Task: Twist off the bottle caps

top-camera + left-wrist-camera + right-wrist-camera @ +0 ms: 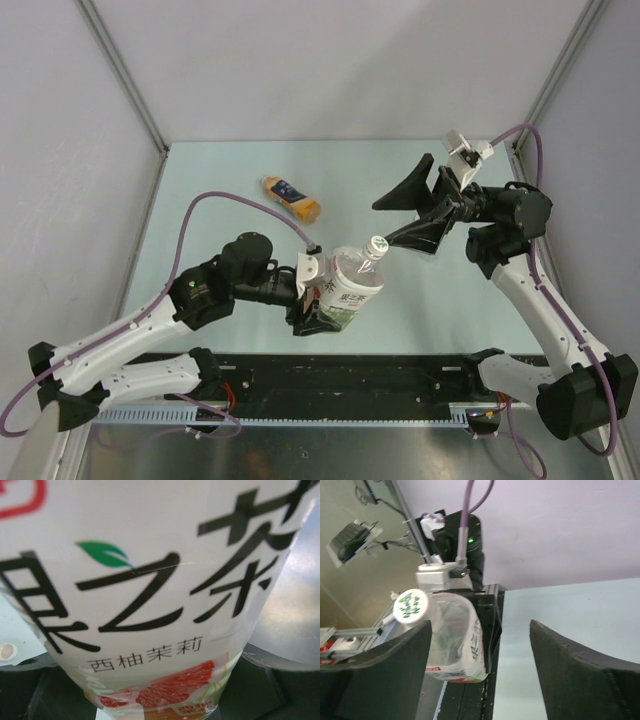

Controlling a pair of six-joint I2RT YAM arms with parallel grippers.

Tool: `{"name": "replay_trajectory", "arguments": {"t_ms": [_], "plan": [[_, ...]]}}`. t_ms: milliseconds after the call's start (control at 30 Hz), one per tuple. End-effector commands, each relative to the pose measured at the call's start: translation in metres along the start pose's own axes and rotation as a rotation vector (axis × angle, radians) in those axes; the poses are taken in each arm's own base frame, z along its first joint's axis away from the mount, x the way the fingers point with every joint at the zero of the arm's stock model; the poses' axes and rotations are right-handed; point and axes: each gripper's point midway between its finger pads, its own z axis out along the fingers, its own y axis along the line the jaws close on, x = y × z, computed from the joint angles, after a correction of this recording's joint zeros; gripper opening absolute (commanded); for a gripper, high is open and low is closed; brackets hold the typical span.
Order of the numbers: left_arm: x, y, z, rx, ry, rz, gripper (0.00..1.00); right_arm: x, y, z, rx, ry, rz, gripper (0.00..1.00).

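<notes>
My left gripper (312,292) is shut on the body of a clear bottle (350,287) with a white label and holds it tilted above the table's near edge. That label fills the left wrist view (150,580). The bottle cap (376,244) is whitish with green print and sits on the bottle's neck, pointing toward the right arm. My right gripper (381,224) stands open just beyond the cap. In the right wrist view the cap (410,605) lies off to the left, above the left fingertip (422,630), outside the gap of the gripper (480,626).
A small orange bottle (291,198) with a blue label lies on the pale green table (230,170) at the back left. A black rail (340,380) runs along the near edge. Grey enclosure walls stand on the left, the back and the right.
</notes>
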Motion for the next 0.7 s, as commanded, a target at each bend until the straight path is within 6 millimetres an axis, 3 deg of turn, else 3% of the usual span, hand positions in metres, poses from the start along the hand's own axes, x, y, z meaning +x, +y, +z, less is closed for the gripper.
{"name": "replay_trajectory", "arguments": {"t_ms": [0,133,467,667], "plan": [[-0.004,0.017,-0.001,-0.098,-0.014,0.049,0.0,-0.006,-0.021,-0.001,0.105,-0.049,-0.004,0.89],[0.002,0.027,-0.003,-0.156,-0.001,0.036,0.0,-0.012,-0.028,-0.005,0.168,-0.079,-0.017,0.98],[0.009,0.054,-0.016,-0.344,0.004,0.015,0.0,-0.017,-0.035,-0.01,0.234,-0.108,-0.013,0.99],[0.019,0.092,-0.033,-0.59,0.028,-0.038,0.0,-0.031,-0.07,-0.017,0.405,-0.227,0.107,0.99]]}}
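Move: The white cap, still on the clear tea bottle in the left hand, lies about 4 cm back, 2 cm left and 1 cm below the right hand. From the left hand it is roughly 5 cm ahead, 9 cm right and 13 cm up. The orange bottle lies on the table some 25 cm ahead, 20 cm left and 42 cm below the right hand. Both hands go forward about 5 cm, right opening fully beside the cap, left turning the held bottle counter-clockwise. ##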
